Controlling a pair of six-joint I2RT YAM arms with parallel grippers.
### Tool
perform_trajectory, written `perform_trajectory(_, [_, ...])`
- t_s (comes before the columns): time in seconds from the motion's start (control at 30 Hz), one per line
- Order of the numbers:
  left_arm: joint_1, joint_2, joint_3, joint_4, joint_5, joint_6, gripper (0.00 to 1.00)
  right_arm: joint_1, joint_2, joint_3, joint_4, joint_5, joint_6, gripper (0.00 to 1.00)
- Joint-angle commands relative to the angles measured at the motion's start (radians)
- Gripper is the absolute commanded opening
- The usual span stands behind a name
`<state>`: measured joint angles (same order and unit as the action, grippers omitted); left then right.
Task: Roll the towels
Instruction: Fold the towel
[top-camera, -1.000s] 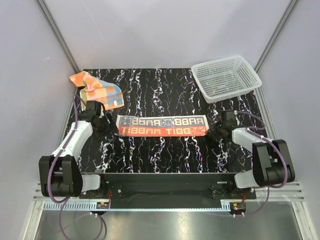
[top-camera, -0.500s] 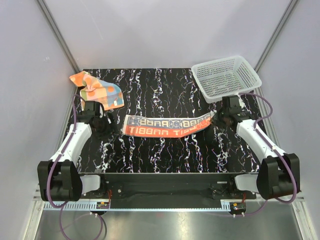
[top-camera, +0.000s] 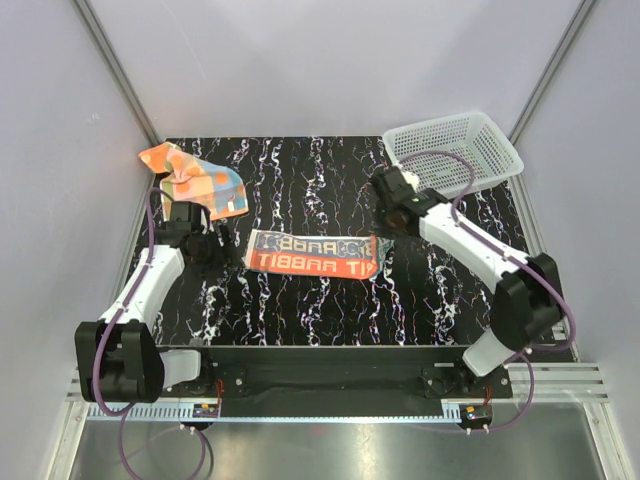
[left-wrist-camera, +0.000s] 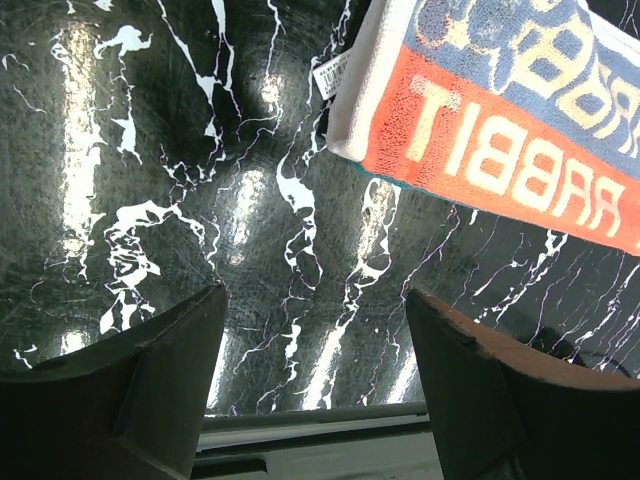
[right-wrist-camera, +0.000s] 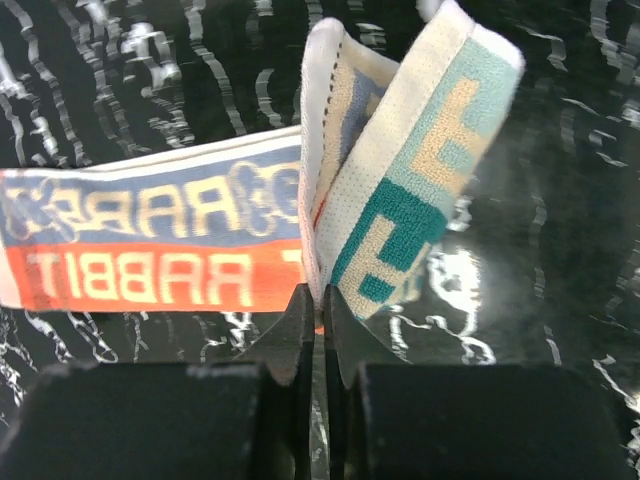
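Observation:
The orange and grey-blue RABBIT towel (top-camera: 305, 255) lies as a long strip in the middle of the black marbled table. My right gripper (top-camera: 385, 222) is shut on the strip's right end, which is lifted and curled back over the rest. In the right wrist view the pinched edge (right-wrist-camera: 318, 285) stands up between the jaws, with cream lettering on teal on the raised flap (right-wrist-camera: 430, 150). My left gripper (top-camera: 213, 250) stands open just left of the towel's left end (left-wrist-camera: 480, 110), with only table between its fingers (left-wrist-camera: 160, 370). The orange patterned towel (top-camera: 195, 180) lies crumpled at the back left.
A white mesh basket (top-camera: 455, 150) stands at the back right corner, behind the right arm. Grey walls close in the table on the left, right and back. The table's front edge (left-wrist-camera: 320, 425) runs along the bottom of the left wrist view.
The right gripper has carried the RABBIT towel's right end up and leftwards, so the strip on the table is shorter. The left gripper has hardly moved.

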<state>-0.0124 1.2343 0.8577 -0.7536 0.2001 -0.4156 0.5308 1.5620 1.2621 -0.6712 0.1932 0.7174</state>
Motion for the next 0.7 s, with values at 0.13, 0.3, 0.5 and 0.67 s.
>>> perform_trajectory(0.13, [-0.004,-0.049,-0.005,0.039,-0.007,0.000,0.79,0.153,0.190,0.281,-0.116,0.117,-0.013,0.00])
perform_trajectory(0.3, [-0.004,-0.038,-0.002,0.036,-0.007,0.001,0.79,0.221,0.335,0.477,-0.168,0.129,-0.015,0.00])
perform_trajectory(0.5, [-0.004,-0.047,-0.002,0.037,-0.019,-0.003,0.79,0.314,0.556,0.770,-0.238,0.141,-0.022,0.00])
perform_trajectory(0.67, [-0.004,-0.053,0.004,0.023,-0.062,-0.015,0.81,0.363,0.728,1.014,-0.294,0.120,-0.019,0.00])
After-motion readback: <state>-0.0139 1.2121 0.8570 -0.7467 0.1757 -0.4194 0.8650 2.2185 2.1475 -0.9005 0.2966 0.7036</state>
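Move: Some 28 cm to the left of the right hand, about level with it fore and aft and 13 cm below, lies the free left end of the rabbit towel, whose right end this hand already holds. The checkered towel lies about 16 cm ahead and 41 cm left of the hand; the white basket is roughly 21 cm ahead and 20 cm to its right. From the left hand, the rabbit towel's left end is some 8 cm ahead, 5 cm right and 8 cm down. Carrying the pinched right end of the rabbit towel, the right hand sweeps about 20 cm left at nearly constant height, over the flat strip towards its left end and drifting a few centimetres forward. The shut fingers keep their hold while the wrist turns some 15 degrees counter-clockwise. ##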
